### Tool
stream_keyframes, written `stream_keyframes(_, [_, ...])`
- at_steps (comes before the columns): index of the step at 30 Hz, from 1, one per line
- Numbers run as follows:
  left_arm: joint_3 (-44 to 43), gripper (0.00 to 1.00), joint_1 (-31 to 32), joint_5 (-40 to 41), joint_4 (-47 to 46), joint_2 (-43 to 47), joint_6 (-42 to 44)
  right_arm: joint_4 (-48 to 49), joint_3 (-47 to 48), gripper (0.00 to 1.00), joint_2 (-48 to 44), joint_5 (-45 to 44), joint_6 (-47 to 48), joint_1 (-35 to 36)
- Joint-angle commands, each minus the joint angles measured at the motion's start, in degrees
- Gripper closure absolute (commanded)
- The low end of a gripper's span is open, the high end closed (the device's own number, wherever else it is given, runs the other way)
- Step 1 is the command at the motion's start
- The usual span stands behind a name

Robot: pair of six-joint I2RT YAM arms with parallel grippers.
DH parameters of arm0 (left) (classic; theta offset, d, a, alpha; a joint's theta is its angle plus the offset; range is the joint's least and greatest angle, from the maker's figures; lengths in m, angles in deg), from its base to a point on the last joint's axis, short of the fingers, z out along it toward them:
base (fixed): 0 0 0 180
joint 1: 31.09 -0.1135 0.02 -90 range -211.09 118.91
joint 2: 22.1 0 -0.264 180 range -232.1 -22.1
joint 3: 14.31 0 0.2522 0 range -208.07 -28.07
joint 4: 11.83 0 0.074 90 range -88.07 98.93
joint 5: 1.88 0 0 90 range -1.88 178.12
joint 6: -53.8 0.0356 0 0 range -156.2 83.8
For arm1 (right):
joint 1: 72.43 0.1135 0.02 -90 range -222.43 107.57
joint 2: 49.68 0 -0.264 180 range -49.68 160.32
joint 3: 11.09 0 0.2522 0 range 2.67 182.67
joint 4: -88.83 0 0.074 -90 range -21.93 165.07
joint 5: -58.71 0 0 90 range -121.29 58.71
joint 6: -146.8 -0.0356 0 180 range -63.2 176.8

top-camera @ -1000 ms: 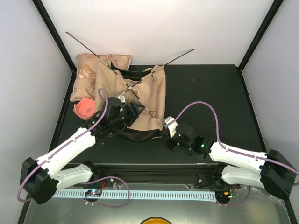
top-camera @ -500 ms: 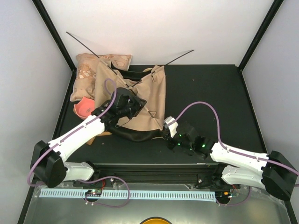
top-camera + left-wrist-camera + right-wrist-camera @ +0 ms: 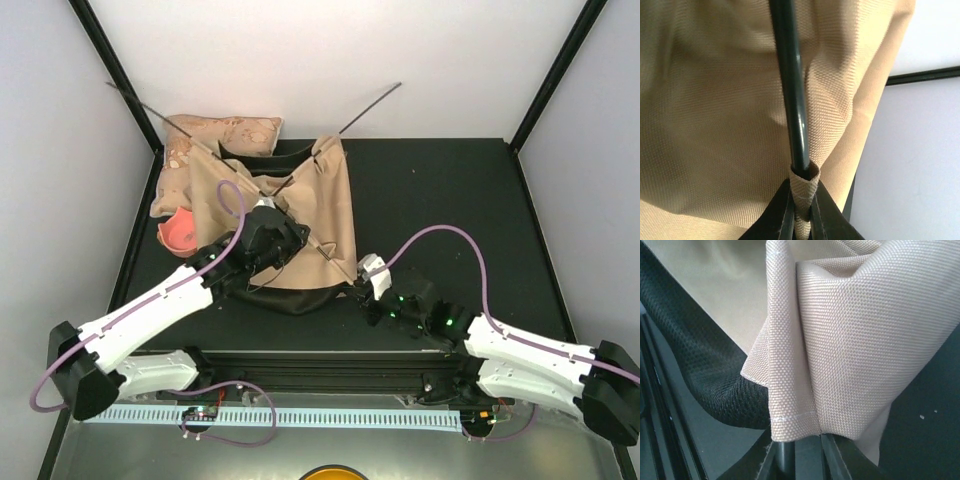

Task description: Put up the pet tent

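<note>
The pet tent [image 3: 310,205] lies slumped on the table, tan canvas over a black floor [image 3: 300,298], with two thin black poles [image 3: 365,108] crossing above it. My left gripper [image 3: 283,240] sits on the tent's middle. In the left wrist view it [image 3: 802,220] is shut on a tan webbing loop [image 3: 804,182] that a black pole [image 3: 790,75] passes through. My right gripper [image 3: 362,285] is at the tent's near right corner. In the right wrist view its jaws [image 3: 799,460] stand slightly apart, with a pole end [image 3: 785,456] loose between them under a canvas corner [image 3: 850,355].
A beige patterned pillow [image 3: 215,135] lies at the far left, partly under the tent. A pink bowl [image 3: 180,232] sits left of the left arm. Black frame posts [image 3: 120,80] rise at the far corners. Bare black table [image 3: 450,200] extends right of the tent.
My left gripper closed on the webbing loop. The poles swung toward the far left. My right gripper's jaws loosened and the arm shifted slightly nearer.
</note>
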Motion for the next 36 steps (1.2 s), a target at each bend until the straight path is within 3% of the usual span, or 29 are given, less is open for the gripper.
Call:
stream_keyframes(1, [-3.1, 0.98, 5.1, 11.1, 0.8, 3.1, 4.5, 3.6, -1.2, 0.75, -3.4, 1.3, 1.2, 0.2])
stream_keyframes(5, [-7.1, 0.98, 6.8, 14.3, -1.1, 2.9, 15.4, 1.5, -2.1, 0.68, -7.4, 1.5, 1.4, 0.2])
stream_keyframes(12, [-14.5, 0.98, 9.3, 18.0, -1.6, 0.7, 32.9, -1.3, -5.2, 0.42, -16.3, 2.4, 0.1, 0.2])
stream_keyframes(18, [-15.2, 0.98, 9.4, 13.6, -10.7, 0.4, 50.2, -1.6, -5.1, 0.35, -20.0, 9.8, 1.2, 0.1])
stream_keyframes(22, [-18.2, 0.99, 9.2, 15.4, -10.3, 0.0, 58.1, 0.2, -5.4, 0.32, -19.8, 12.1, 2.1, 0.1])
stream_keyframes(30, [-25.3, 0.98, 8.0, 12.8, -7.2, -0.6, 61.7, 10.5, -10.9, 0.33, -19.6, 9.1, 5.1, 0.1])
stream_keyframes(36, [-25.1, 0.98, 7.9, 10.8, -8.6, -0.1, 61.7, 9.7, -5.7, 0.36, -12.8, 11.0, 6.2, 0.1])
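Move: The left hand already grips the tent's sleeved pole. The pole crossing it swings upward lies about 9 cm ahead and 6 cm left, 3 cm above. From that hand the pillow is some 16 cm ahead, 18 cm left and 18 cm down; the pink bowl level with it, 28 cm left and 20 cm down. The sleeve end is right at the right fingertips, about 1 cm ahead and 1 cm left; the black panel sits 11 cm left and 2 cm back, 5 cm lower. Keeping its pinch on the sleeved pole, the left hand hoists the tent about 20 cm nearly straight up, drifting slightly right, while the wrist tips the fingers up by some 50 degrees and its left side rises. The right hand's already parting fingers open wide and come free of the pole by the sleeve end, the hand going up and then back, sinking a little at the end. ##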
